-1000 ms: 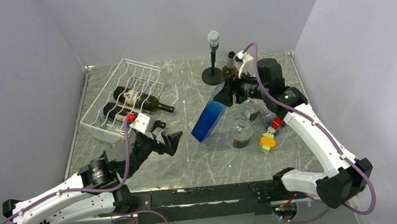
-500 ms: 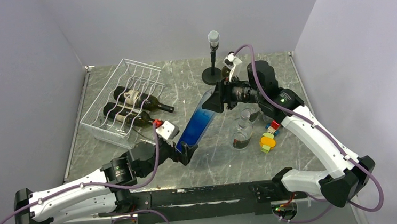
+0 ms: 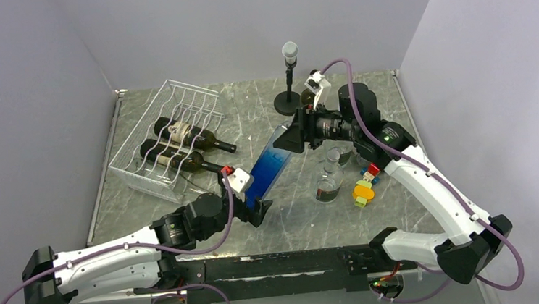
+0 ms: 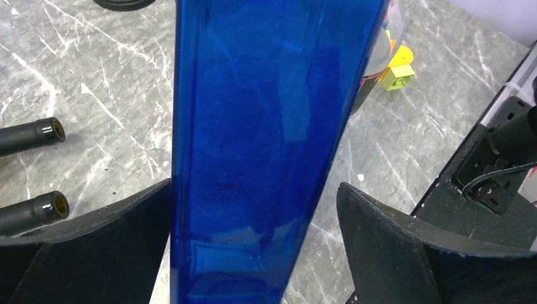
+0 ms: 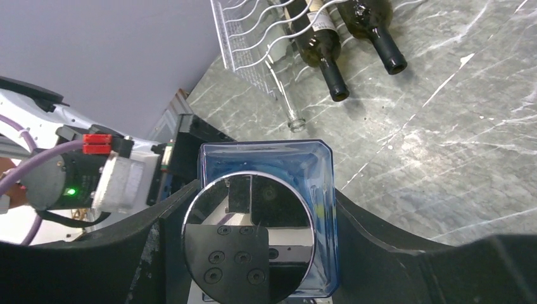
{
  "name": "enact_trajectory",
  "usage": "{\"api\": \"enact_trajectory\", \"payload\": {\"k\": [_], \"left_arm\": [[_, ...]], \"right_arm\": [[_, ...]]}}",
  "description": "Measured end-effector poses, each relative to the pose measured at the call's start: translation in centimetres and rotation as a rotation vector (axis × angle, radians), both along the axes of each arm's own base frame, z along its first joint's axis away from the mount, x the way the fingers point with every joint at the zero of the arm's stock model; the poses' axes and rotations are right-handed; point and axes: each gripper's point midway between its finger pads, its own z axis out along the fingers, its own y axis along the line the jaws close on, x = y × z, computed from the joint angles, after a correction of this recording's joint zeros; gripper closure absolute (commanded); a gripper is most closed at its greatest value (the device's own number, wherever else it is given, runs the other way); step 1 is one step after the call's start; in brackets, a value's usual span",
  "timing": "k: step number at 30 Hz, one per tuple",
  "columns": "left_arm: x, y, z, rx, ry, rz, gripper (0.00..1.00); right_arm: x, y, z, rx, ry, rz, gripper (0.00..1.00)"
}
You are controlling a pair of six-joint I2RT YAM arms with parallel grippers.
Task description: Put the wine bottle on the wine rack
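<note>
The wine bottle (image 3: 268, 168) in hand is a tall, blue, square-sided one with a chrome cap (image 5: 247, 234), slanting in the air over mid-table. My right gripper (image 3: 291, 137) is shut on its cap end, its fingers pressing both sides (image 5: 256, 215). My left gripper (image 4: 254, 187) is open and straddles the lower body (image 4: 266, 126); the left finger (image 4: 95, 234) sits at the glass and a gap shows at the right finger (image 4: 392, 240). The white wire wine rack (image 3: 176, 105) stands at the back left with two dark bottles (image 3: 185, 134) on it.
A clear bottle neck (image 5: 288, 107) pokes out of the rack beside the dark necks (image 4: 31, 136). A black stand with a grey top (image 3: 290, 78) is at the back centre. Small clear glass bottles (image 3: 329, 180) and a colourful toy (image 3: 362, 188) sit under my right arm.
My left arm swung right from the rack until its open jaws came around the blue bottle's lower end. My right arm lifted the bottle up and towards the left.
</note>
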Motion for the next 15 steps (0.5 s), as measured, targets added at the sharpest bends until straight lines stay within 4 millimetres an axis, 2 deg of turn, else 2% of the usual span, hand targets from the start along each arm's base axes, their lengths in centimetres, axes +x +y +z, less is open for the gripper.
{"api": "enact_trajectory", "payload": {"k": [7,11,15], "left_arm": [[0.4,-0.2,-0.4,0.022,-0.012,0.007,0.02],[0.5,-0.4,-1.1,0.055,-0.018,0.0,0.27],[0.3,-0.8,-1.9,0.099,-0.028,-0.034,0.51]], "right_arm": [[-0.8,0.3,1.0,0.041,0.0,0.034,1.0],[-1.3,0.4,1.6,0.064,-0.004,0.047,1.0],[-1.5,0.4,1.2,0.068,0.012,0.044,1.0]]}}
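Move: The blue bottle, held slanted by the right hand near its capped end, has its lower body between the left hand's open fingers. Its middle is some 3 cm ahead, 5 cm right and 7 cm above the left hand. From that hand the rack's middle is about 25 cm ahead, 28 cm left and 14 cm below. From the right hand, the bottle's middle is about 3 cm back, 5 cm left, 7 cm below; a clear standing bottle is 7 cm ahead, 12 cm right, 25 cm below. The left fingers close from wide open by about a third and pinch the blue bottle's lower body from both sides, while that hand sinks some 2 cm, edges slightly right and rolls about 5 degrees. The right hand keeps its hold near the capped end, easing back about 1.5 cm and up 1 cm. ##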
